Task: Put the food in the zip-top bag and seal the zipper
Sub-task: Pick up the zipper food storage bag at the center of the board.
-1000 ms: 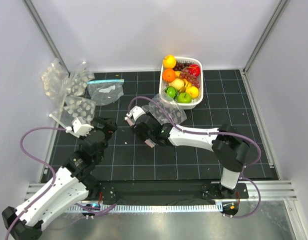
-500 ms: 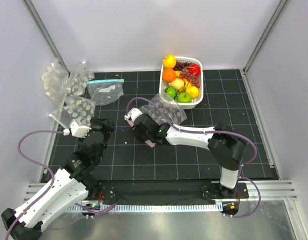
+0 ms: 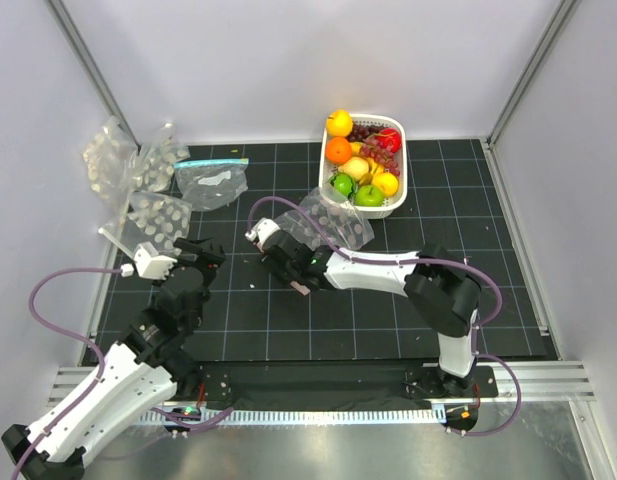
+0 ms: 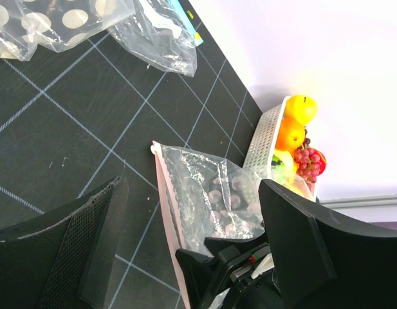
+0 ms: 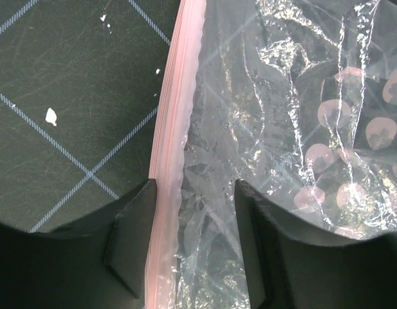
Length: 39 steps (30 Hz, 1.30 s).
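The zip-top bag (image 3: 338, 222) lies flat and empty on the black mat, just in front of the basket. Its pinkish zipper (image 5: 169, 161) runs along its left edge. The food (image 3: 360, 160), an orange, a lemon, grapes and green apples, sits in the white basket (image 3: 402, 160). My right gripper (image 3: 291, 265) is open and low over the bag's mouth. In the right wrist view the gripper (image 5: 195, 193) has the zipper and a band of clear plastic between its fingers. My left gripper (image 3: 193, 255) is open and empty, left of the bag (image 4: 211, 193).
Several spare dotted bags (image 3: 153, 215) lie piled at the back left by the wall. A flat clear bag with a teal strip (image 3: 213, 180) lies beside them. The right arm's cable (image 3: 288, 200) loops over the bag.
The right gripper has come down a little at the bag's mouth. The left gripper has drawn slightly left, away from the bag.
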### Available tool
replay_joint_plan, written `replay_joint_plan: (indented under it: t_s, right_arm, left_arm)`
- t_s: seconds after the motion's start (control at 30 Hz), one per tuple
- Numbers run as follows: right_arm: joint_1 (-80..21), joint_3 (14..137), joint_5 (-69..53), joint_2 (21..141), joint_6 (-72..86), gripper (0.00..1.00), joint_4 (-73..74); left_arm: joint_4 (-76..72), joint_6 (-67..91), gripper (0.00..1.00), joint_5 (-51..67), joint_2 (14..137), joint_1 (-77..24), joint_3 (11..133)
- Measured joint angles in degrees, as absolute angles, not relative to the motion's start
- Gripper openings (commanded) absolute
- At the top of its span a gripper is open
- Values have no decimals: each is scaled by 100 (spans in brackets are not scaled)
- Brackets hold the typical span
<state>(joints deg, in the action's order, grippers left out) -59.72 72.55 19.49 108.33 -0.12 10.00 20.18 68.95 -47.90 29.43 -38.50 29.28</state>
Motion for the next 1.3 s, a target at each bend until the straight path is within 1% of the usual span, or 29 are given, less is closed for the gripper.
replay_joint_plan:
  t_s: [0.07, 0.1, 0.13, 0.17, 0.23, 0.27, 0.43, 0.57, 0.73, 1.0, 1.13, 1.3]
  right_arm:
    - [-5977, 7306, 1990, 10871, 21, 47, 1039]
    - [-5979, 7314, 2014, 10881, 30, 39, 1048]
    - [-5979, 7330, 2045, 10890, 30, 34, 1085]
    - [-5979, 7349, 2069, 10903, 38, 23, 1114]
    - [-5979, 7380, 2130, 10914, 73, 12, 1144]
    - [-5979, 7384, 2174, 10914, 86, 1, 1157]
    - [-5979, 7347, 2344, 10881, 174, 1, 1105]
    - [-5979, 6958, 2399, 10503, 276, 1, 882]
    - [-5977, 6152, 2416, 9483, 495, 1, 325]
    - [-5714, 5304, 2235, 8173, 1017, 1, -617]
    - [-5513, 4976, 2038, 7806, 1328, 1, -891]
    - [-5454, 4860, 1813, 7712, 1531, 1, -1024]
  left_arm:
    - [2023, 6901, 86, -4807, 2928, -3850, 2926]
    - [2023, 6901, 86, -4814, 2928, -3850, 2923]
    - [2025, 6904, 86, -4821, 2930, -3850, 2921]
    - [2036, 6904, 86, -4823, 2934, -3850, 2921]
    - [2045, 6904, 86, -4825, 2952, -3850, 2921]
    - [2047, 6904, 86, -4825, 2965, -3850, 2921]
    - [1986, 6792, 86, -4772, 3039, -3850, 2921]
    - [1573, 6316, 89, -4379, 3280, -3850, 2919]
    - [926, 5706, 90, -3557, 3754, -3850, 2919]
    - [-56, 5048, 91, -2058, 4366, -3857, 2919]
    - [-644, 4971, 91, -1439, 4676, -3857, 2886]
    - [-1103, 4897, 91, -930, 4969, -3857, 2856]
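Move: The bag's pink zipper edge lies practically at the right fingertips, only about 1 cm ahead and 1 cm lower, between the open fingers. From that hand the fruit basket stands some 24 cm ahead and 19 cm right, the blue-zip bag roughly 20 cm ahead and 17 cm left, both at board level. From the left hand the pink edge is about 5 cm ahead, 16 cm right and 15 cm lower. Shut the right gripper on the bag's pink zipper edge, then lift it about 12 cm while drifting right roughly half as far, rolling the wrist so its left side rises some 35 degrees. As it lifts, sweep the open left gripper right towards the pink edge, swinging it some 40 degrees clockwise, and stop short without touching. ##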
